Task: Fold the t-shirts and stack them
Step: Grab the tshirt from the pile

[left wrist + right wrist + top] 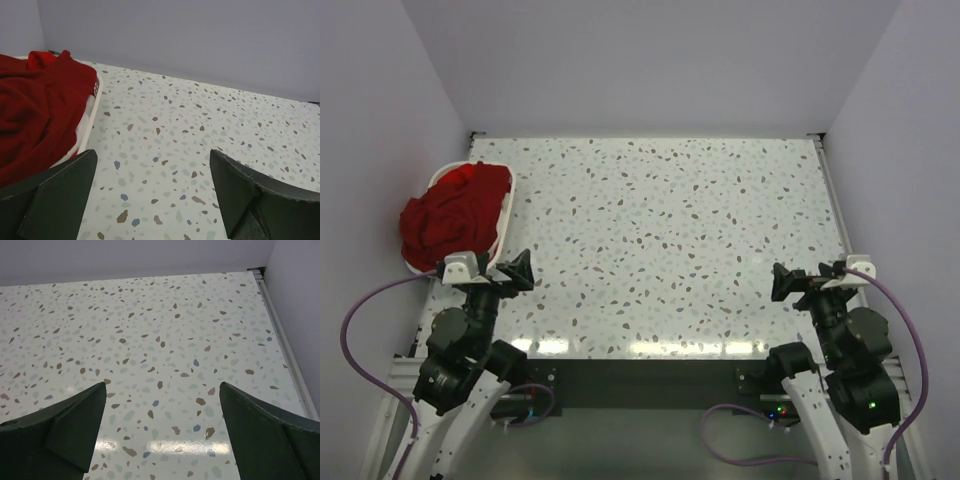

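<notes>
Deep red t-shirts (453,213) lie heaped in a white laundry basket (506,216) at the table's left edge; in the left wrist view the red cloth (35,110) fills the left side and spills over the basket rim (89,127). My left gripper (510,271) hovers just in front of the basket near the table's front edge, open and empty (152,155). My right gripper (788,283) is at the front right, open, with only tabletop between its fingers (162,386). Some white cloth shows beside the red.
The speckled terrazzo tabletop (660,230) stretches between the arms. Pale walls close in the back and both sides. A metal rail (285,340) runs along the table's right edge.
</notes>
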Action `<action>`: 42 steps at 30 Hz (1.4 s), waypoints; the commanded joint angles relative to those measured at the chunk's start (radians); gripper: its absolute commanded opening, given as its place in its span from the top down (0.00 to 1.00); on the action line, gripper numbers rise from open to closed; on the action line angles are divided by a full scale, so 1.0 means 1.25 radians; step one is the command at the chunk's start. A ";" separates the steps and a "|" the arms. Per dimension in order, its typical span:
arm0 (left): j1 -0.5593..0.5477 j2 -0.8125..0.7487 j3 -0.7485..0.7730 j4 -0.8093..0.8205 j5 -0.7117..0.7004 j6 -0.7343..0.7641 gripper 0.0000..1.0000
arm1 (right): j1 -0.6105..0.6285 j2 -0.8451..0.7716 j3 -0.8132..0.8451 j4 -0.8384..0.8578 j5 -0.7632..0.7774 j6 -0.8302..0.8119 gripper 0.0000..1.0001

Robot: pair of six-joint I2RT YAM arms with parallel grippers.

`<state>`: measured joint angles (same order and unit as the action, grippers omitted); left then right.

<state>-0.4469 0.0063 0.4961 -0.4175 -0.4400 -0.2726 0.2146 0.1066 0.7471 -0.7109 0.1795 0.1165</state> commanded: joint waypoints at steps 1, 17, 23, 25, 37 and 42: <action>0.004 -0.052 -0.005 0.039 -0.006 -0.005 0.00 | 0.007 0.008 0.004 0.012 0.029 0.007 0.01; 0.004 0.705 0.401 0.006 -0.128 0.022 0.06 | 0.060 -0.020 -0.010 0.018 0.010 0.007 0.01; 0.109 0.883 0.514 0.022 -0.166 0.054 0.03 | 0.079 -0.035 -0.014 0.021 0.000 0.006 0.01; 0.203 0.920 0.520 0.031 -0.128 0.044 0.01 | 0.082 -0.041 -0.015 0.024 -0.002 0.007 0.01; 0.448 1.023 0.459 0.098 -0.122 -0.005 0.00 | 0.100 -0.061 -0.022 0.029 -0.011 0.006 0.01; 0.515 1.051 0.424 0.149 -0.079 -0.043 0.04 | 0.104 -0.062 -0.025 0.031 -0.014 0.005 0.01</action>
<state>0.1772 1.2999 1.0462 -0.3294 -0.5716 -0.2749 0.3393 0.0441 0.7219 -0.7090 0.1719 0.1200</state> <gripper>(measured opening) 0.970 0.985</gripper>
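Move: The dark red t-shirt pile lies some 17 cm ahead of the left hand, about 17 cm to its left and roughly 16 cm below. The white basket holding it has nearly the same middle, about 20 cm below the hand; a bright red cloth pokes out some 28 cm ahead and 14 cm left of the hand, 17 cm down. From the idle right hand the pile is about 20 cm ahead, 74 cm left and 17 cm below. With fingers staying wide open, the left hand reaches about 15 cm forward, then swings nearly 20 cm left over the dark red t-shirt pile in the basket, sinking some 7 cm during the leftward swing. Along the way the wrist tips the fingers down nearly 40 degrees and turns them about 40 degrees counter-clockwise, so they end over the dark cloth and angled down at it, with no touch to be seen. ##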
